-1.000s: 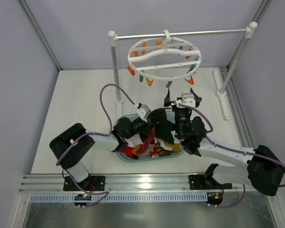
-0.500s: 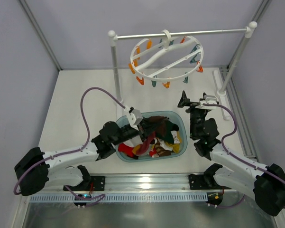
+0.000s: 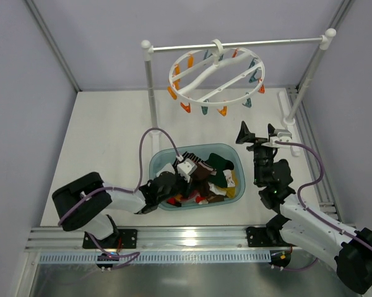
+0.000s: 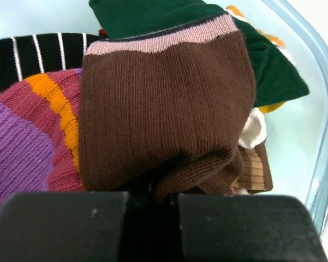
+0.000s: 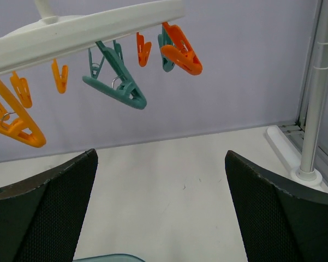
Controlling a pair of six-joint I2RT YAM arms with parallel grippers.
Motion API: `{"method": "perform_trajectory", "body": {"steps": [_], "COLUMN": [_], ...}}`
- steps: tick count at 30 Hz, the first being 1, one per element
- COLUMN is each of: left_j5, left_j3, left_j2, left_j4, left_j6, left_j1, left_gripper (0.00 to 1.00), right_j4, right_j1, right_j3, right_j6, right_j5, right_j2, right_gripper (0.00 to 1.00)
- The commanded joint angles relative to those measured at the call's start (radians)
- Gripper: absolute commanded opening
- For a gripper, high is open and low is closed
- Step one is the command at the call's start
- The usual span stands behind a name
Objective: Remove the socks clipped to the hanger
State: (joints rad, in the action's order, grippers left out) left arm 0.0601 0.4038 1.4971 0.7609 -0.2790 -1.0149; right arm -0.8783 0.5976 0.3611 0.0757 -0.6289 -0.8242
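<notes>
The white ring hanger [image 3: 216, 71] hangs from the rail with its orange and teal clips bare; no sock shows on it. The socks lie piled in a teal basin [image 3: 236, 187]. My left gripper [image 3: 187, 166] is low in the basin, shut on a fold of the dark brown sock [image 4: 164, 109]. Beside that sock lie a purple-red striped sock [image 4: 22, 147], a black striped one [image 4: 33, 52] and a green one [image 4: 153, 16]. My right gripper [image 3: 260, 135] stands open and empty to the right of the basin, below the hanger's rim [image 5: 87, 30].
The white two-post rail stand [image 3: 266, 42] carries the hanger; its right post [image 5: 316, 93] and foot stand close to my right gripper. Its left post [image 3: 152, 99] rises just behind the basin. Grey walls close in the white table on three sides.
My left gripper has come down into the basin with the brown sock. My right gripper has drawn back to the right of the basin. The hanger has swung.
</notes>
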Motion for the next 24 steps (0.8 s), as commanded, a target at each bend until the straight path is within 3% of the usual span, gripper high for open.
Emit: {"method": "perform_trajectory", "body": {"steps": [1, 6, 11, 12, 14, 15, 16, 24], "left_j5": [0.029, 0.058, 0.089, 0.119, 0.168, 0.229, 0.265, 0.455], "left_j3": [0.027, 0.027, 0.03, 0.033, 0.049, 0.053, 0.056, 0.017], "left_j2": [0.101, 0.141, 0.01, -0.015, -0.098, -0.13, -0.158, -0.503], "left_j4": [0.06, 0.114, -0.003, -0.035, -0.145, -0.175, -0.208, -0.449], "left_j6": [-0.023, -0.023, 0.004, 0.02, 0.041, 0.061, 0.069, 0.066], "left_j1": [-0.001, -0.001, -0.016, -0.03, -0.05, -0.06, -0.079, -0.094], "left_gripper": [0.0, 0.0, 0.0, 0.14, 0.54, 0.84, 0.99, 1.0], "right_j4": [-0.011, -0.011, -0.008, -0.007, -0.005, -0.005, -0.004, 0.015], "right_j1": [-0.009, -0.021, -0.027, -0.031, -0.03, -0.032, -0.035, -0.045], "right_j3": [-0.007, -0.007, -0.011, -0.011, -0.016, -0.017, -0.019, -0.03], "right_j6": [-0.03, -0.033, -0.034, -0.036, -0.037, -0.037, -0.039, -0.037], "right_j5": [0.012, 0.011, 0.011, 0.011, 0.009, 0.008, 0.009, 0.005], "right_j2": [0.002, -0.004, 0.002, 0.003, 0.011, 0.014, 0.016, 0.049], "right_gripper": [0.98, 0.98, 0.98, 0.98, 0.98, 0.98, 0.98, 0.98]}}
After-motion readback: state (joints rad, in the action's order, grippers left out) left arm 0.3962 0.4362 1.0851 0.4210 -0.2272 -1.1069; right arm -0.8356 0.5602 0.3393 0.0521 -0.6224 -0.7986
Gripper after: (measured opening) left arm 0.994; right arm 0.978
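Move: My left hand holds the brown sock pinched, most of it spread over the sock pile in the bin. The pile's middle is about 5 cm to the right, 3 cm ahead and 3 cm below. The purple-and-orange sock lies roughly 7 cm ahead and 1 cm left; the green sock lies some 8 cm ahead and 12 cm right. From my right hand the pile is about 25 cm left, 7 cm back and well below. I ease my left hand about 2 cm right and a little forward over the pile, the brown sock still pinched. Then, just as I begin to lift, I spring the fingers from shut to wide open and let the sock go. I rise some 8 cm clear of it while swinging about 6 cm back to the left, fingers tipping up and turning counter-clockwise by 10 degrees or so. ##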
